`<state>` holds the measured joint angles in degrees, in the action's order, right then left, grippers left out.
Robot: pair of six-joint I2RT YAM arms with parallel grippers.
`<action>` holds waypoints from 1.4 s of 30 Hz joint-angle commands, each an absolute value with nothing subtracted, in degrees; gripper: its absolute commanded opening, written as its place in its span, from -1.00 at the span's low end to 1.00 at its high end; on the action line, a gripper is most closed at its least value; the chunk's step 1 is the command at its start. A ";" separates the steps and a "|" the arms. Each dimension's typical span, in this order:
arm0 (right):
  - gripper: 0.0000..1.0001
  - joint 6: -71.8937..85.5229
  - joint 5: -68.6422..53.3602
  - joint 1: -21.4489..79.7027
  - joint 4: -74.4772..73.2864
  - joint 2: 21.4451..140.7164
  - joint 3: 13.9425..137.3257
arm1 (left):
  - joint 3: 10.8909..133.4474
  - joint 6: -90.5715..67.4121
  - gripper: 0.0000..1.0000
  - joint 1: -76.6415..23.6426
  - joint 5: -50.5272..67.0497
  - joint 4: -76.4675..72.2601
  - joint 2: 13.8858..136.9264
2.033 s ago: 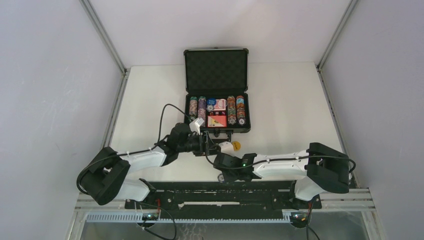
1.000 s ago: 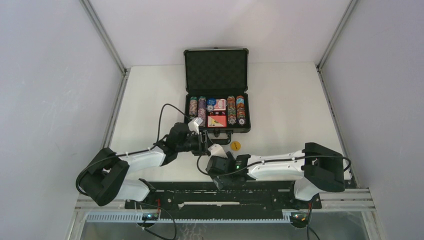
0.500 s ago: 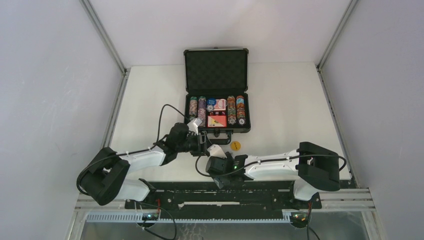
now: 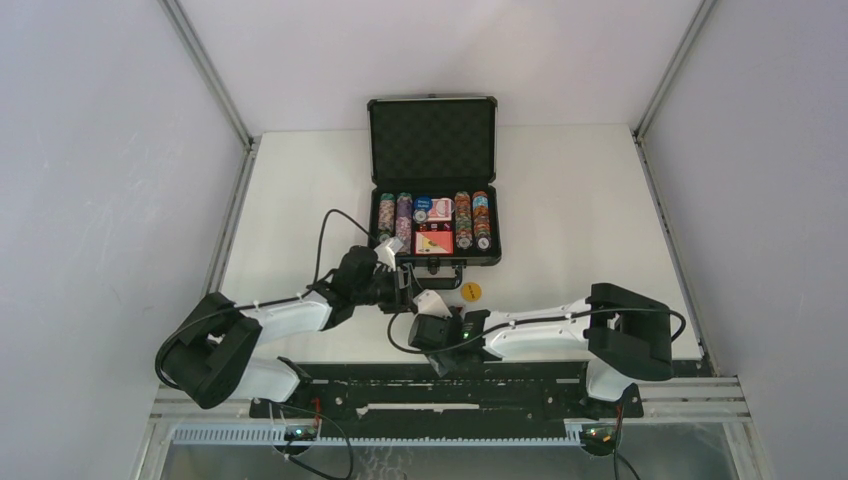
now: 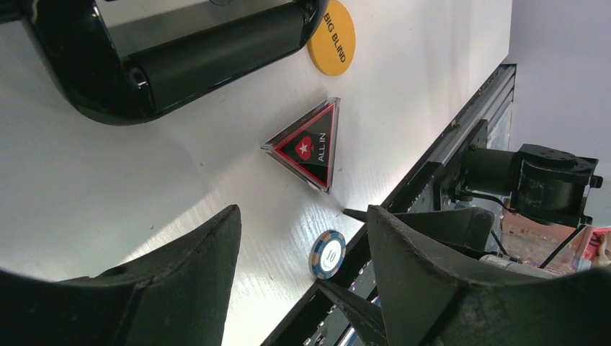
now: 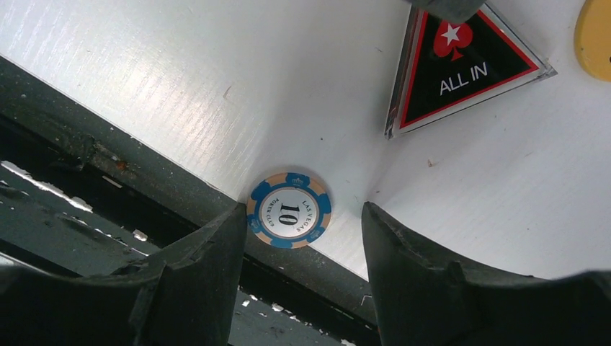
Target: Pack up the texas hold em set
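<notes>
The texas hold em set's black case (image 4: 432,140) lies open at the table's back, with rows of chips (image 4: 472,221) and red card boxes (image 4: 434,241) in its tray. In front of its handle (image 5: 209,50) lie a yellow BIG BLIND button (image 4: 470,291), a black triangular ALL IN marker (image 5: 308,144) and one blue 10 chip (image 6: 289,210) at the table's near edge. My right gripper (image 6: 302,210) stands open astride that chip; its left finger (image 6: 216,245) is at the chip's rim and the right finger is apart. My left gripper (image 5: 302,216) hovers open, empty, above the marker.
The chip sits right at the white table's near edge (image 6: 216,180), above the dark base rail (image 4: 450,385). The two grippers are close together, with the right one's fingers (image 5: 358,214) showing in the left wrist view. Grey walls (image 4: 100,200) enclose both sides.
The right arm has stayed low over the blue chip and opened its jaws, which are now starting to close. The left arm has barely moved.
</notes>
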<state>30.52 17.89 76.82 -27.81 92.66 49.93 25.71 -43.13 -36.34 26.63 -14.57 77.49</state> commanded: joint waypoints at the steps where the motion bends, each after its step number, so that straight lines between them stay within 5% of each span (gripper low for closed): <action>1: 0.33 26.55 14.91 79.12 -24.86 95.55 53.36 | 27.33 -44.38 0.39 -37.27 29.00 -20.83 76.55; 27: -0.19 27.53 16.82 80.13 -25.84 98.01 53.96 | 27.18 -44.39 0.39 -37.27 29.00 -20.84 76.46; 42: -0.28 27.05 20.64 78.37 -28.82 93.33 53.96 | 26.75 -44.47 0.39 -36.76 28.44 -20.83 76.03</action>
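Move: The blue-and-tan 10 chip sits almost between my right fingertips at the table's near edge, about 1 cm to the left of my right hand point and 1 cm below. The ALL IN triangle lies some 10 cm ahead and 2 cm right of that hand, the yellow BIG BLIND disc about 15 cm ahead and 5 cm right, and the case handle roughly 17 cm ahead, 2 cm left. From my left hand, the chip is about 11 cm back, 6 cm right and 6 cm below. I shut my right fingers by about a third of their opening onto the rim of the 10 chip, until a pad meets each side and they stop there, squeezing more as they settle. The hand stays low over the table edge, easing only about 0.5 cm back, with hardly any turn of the wrist. ##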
